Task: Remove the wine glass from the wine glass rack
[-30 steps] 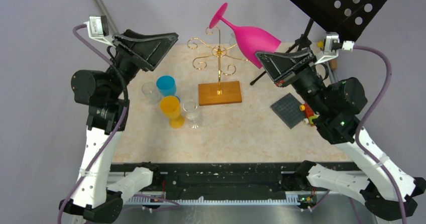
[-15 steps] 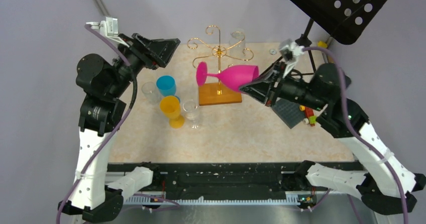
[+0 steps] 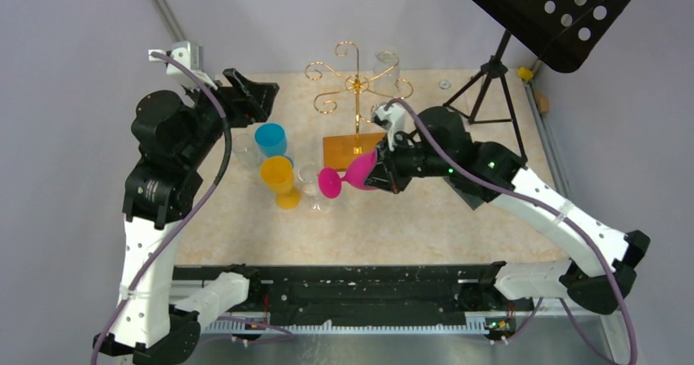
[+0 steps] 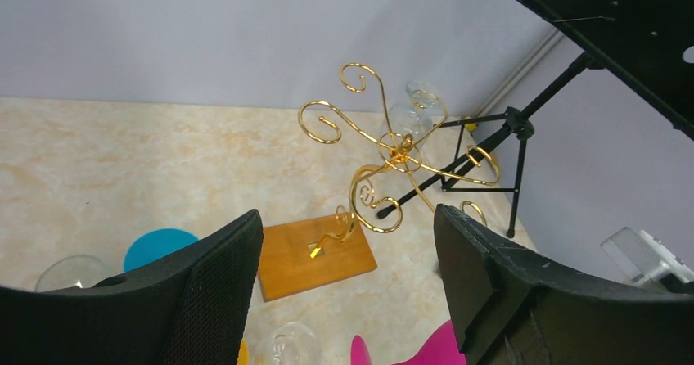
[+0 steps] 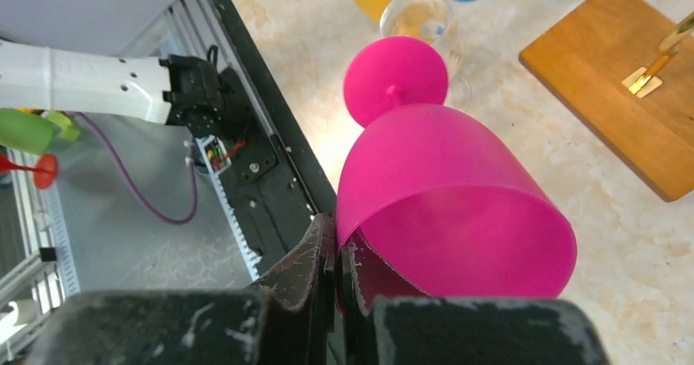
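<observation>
The pink wine glass (image 3: 348, 175) lies tilted on its side well above the table, in front of the rack's wooden base (image 3: 344, 150), its foot (image 3: 330, 182) toward the clear stemmed glass. My right gripper (image 3: 378, 173) is shut on the bowl's rim, one finger inside and one outside, as the right wrist view shows for the gripper (image 5: 337, 246) and the glass (image 5: 442, 185). The gold wire wine glass rack (image 3: 358, 87) stands behind, with a clear glass (image 3: 386, 60) hanging at its far side. My left gripper (image 3: 250, 95) hovers open and empty left of the rack (image 4: 393, 148).
A blue cup (image 3: 271, 140), an orange goblet (image 3: 279, 178), a clear tumbler (image 3: 244, 148) and a clear stemmed glass (image 3: 311, 181) cluster left of the base. A black music stand (image 3: 548, 9) on a tripod (image 3: 483, 87) fills the back right.
My right arm swung the pink glass down from high beside the rack to well above the table in front of the base. The left gripper moved lower and stayed open.
</observation>
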You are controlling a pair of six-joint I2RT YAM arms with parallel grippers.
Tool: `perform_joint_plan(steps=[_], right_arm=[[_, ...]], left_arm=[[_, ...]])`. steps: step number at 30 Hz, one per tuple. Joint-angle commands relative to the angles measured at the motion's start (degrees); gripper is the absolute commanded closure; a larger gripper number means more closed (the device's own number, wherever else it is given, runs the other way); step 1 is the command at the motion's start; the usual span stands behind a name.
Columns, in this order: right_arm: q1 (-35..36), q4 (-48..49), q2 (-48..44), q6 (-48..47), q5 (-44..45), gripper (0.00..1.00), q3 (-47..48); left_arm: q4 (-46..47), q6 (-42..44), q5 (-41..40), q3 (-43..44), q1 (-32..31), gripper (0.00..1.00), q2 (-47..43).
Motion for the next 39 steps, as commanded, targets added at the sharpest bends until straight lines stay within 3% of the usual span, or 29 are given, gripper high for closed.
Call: perform_joint_plan(steps=[1, 5, 11, 20, 39], right_arm=[[6.1, -7.9, 6.2, -3.3, 11.9, 1.0, 6.5], [9.6, -14.3, 13.9, -2.7, 22.7, 1.0, 11.0], [13.3, -17.2, 23.3, -1.2, 29.1, 1.0, 16.0], [14.6, -19.6, 32.8, 0.3, 32.6, 1.0, 21.1], [14.6, -18.3, 38.4, 0.3, 32.3, 0.99, 23.5]], left_arm=[[-0.5, 2.7, -2.6, -0.9, -0.1, 0.2, -1.4], [-1.9, 4.0, -4.3, -1.3, -0.1, 0.2, -1.8], [-2.6, 5.4, -7.7, -2.7, -0.1, 0.19, -3.3], [-2.6, 6.6, -8.8, -3.9, -0.1, 0.19, -4.0], [-2.4, 7.4, -8.9, -4.4, -0.1, 0.18, -4.6]])
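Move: The right hand holds the pink wine glass by its bowl rim, foot pointing left; the bare table spot it is taken to lies about 5 cm ahead, 9 cm left and 32 cm below. The clear stemmed glass stands some 10 cm left of that spot, the yellow glass some 18 cm left and 3 cm farther out; the rack's wooden base sits about 17 cm beyond it. From the left hand the spot lies roughly 5 cm back, 20 cm right, 49 cm down. Down, quickly at first and then easing off, the right hand sinks some 16 cm while drifting about 5 cm left and a little forward, towards the bare table beside the clear stemmed glass. Its wrist tips the fingers about 40 degrees from leftward to steeply down, keeping the pinch on the bowl. The left hand, open and empty, shifts slightly down and left. ##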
